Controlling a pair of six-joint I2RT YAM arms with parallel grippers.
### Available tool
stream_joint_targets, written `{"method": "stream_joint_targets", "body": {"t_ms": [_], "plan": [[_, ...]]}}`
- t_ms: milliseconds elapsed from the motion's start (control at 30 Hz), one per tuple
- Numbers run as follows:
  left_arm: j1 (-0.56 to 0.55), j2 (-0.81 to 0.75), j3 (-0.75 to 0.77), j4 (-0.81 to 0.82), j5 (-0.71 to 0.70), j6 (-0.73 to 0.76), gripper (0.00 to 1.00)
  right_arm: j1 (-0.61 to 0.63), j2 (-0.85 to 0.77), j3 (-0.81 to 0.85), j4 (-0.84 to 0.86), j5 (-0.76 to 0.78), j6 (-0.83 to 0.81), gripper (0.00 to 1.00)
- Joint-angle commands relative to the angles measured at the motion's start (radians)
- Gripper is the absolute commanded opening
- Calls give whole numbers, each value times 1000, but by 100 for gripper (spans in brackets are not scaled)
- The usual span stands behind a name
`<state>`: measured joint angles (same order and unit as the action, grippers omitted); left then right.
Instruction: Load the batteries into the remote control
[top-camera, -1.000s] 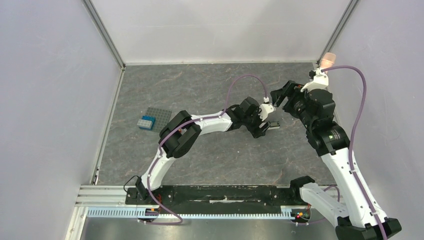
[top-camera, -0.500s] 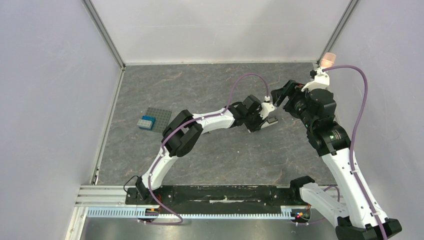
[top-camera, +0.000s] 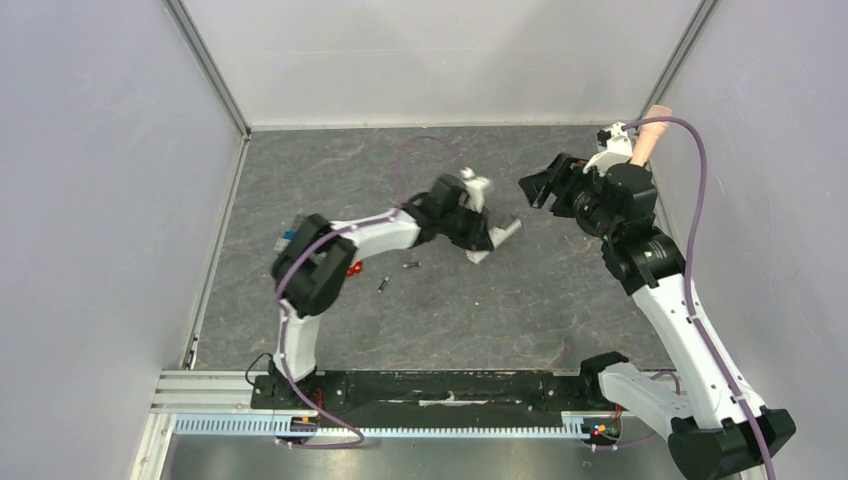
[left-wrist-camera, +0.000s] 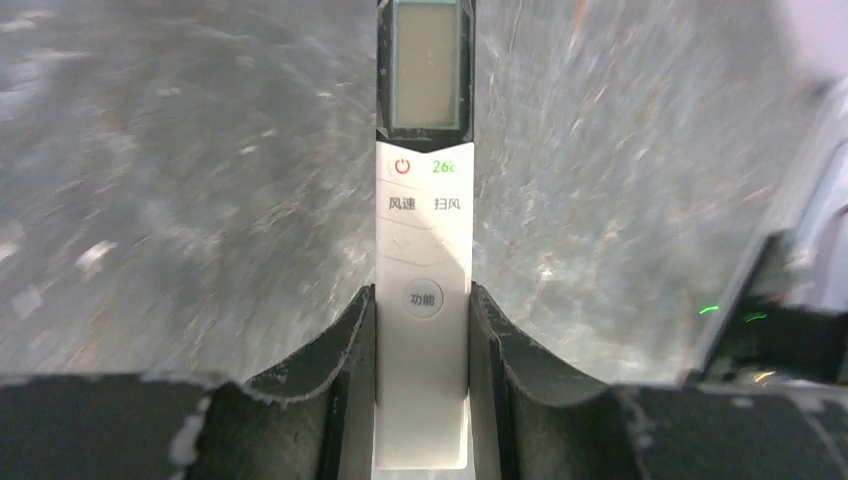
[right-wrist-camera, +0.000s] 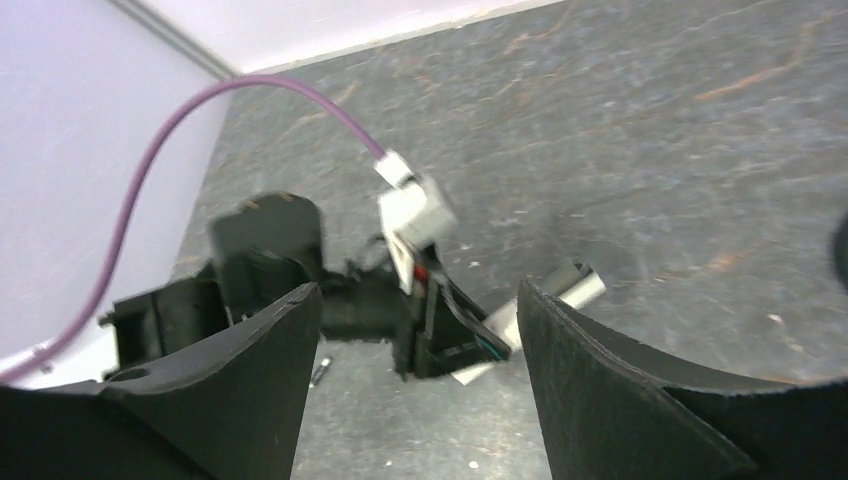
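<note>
My left gripper (left-wrist-camera: 422, 300) is shut on the remote control (left-wrist-camera: 422, 250), a slim white bar with a screen at its far end and buttons facing the wrist camera. From above, the left gripper (top-camera: 483, 236) holds the remote control (top-camera: 503, 234) slanted over the middle of the floor. Two batteries lie on the floor to its left, one battery (top-camera: 410, 265) nearer and the other battery (top-camera: 383, 284) lower left. My right gripper (top-camera: 533, 190) hangs open to the right of the remote. In the right wrist view the right gripper (right-wrist-camera: 418, 300) holds nothing, and the remote control (right-wrist-camera: 578, 287) shows beyond it.
A red-orange toy (top-camera: 353, 268) sits beside the left arm's elbow. A blue brick (top-camera: 289, 238) peeks out behind that arm. A pink microphone (top-camera: 652, 130) stands in the back right corner. Grey walls close in the floor on three sides.
The left jaws closed on the remote and the arm swung left, carrying it. That uncovered the batteries and the red toy. The right gripper moved slightly left.
</note>
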<state>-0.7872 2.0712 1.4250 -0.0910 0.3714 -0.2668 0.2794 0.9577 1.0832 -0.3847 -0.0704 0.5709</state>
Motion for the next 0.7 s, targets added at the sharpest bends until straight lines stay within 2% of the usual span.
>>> {"method": "stream_joint_targets", "body": {"t_ms": [0,133,300,467,667], "plan": [[123,-244,-165,363,150,-410,2,4,8,-57,191,-179,77,74],[184,-377,-298,593,178,-645,2,34,19,-161,347,-266,147,76],[207,-472,-403,836,189,-881,2,104,51,-245,559,-263,279,78],[212,-503,-494,1162,198,-1136,2,124,101,-265,725,-228,420,78],[212,-531,-554,1307,185,-1260,2,125,114,-292,885,-216,492,78]]}}
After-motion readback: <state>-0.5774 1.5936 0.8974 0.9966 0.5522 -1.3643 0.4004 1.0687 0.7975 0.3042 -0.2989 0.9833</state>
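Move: The remote control is held in the left gripper, its middle about 2 cm ahead and 2 cm to the right of that hand; the open right gripper waits about 26 cm above and 7 cm to the right of the left hand, about level fore-and-aft. From the right hand the remote lies 3 cm ahead, 5 cm left, 26 cm below. The batteries lie on the table 19 and 26 cm left of the left hand, 2 and 7 cm nearer the base. The remote control, still pinched, is swept about 26 cm up and a little left by the left arm, whose wrist rolls some 60 degrees so the downward-slanting fingers swing up to point right at the other gripper. The right hand, staying open, comes about 10 cm left towards the remote, dipping slightly and recovering while it rolls its left side up and turns counter-clockwise. ##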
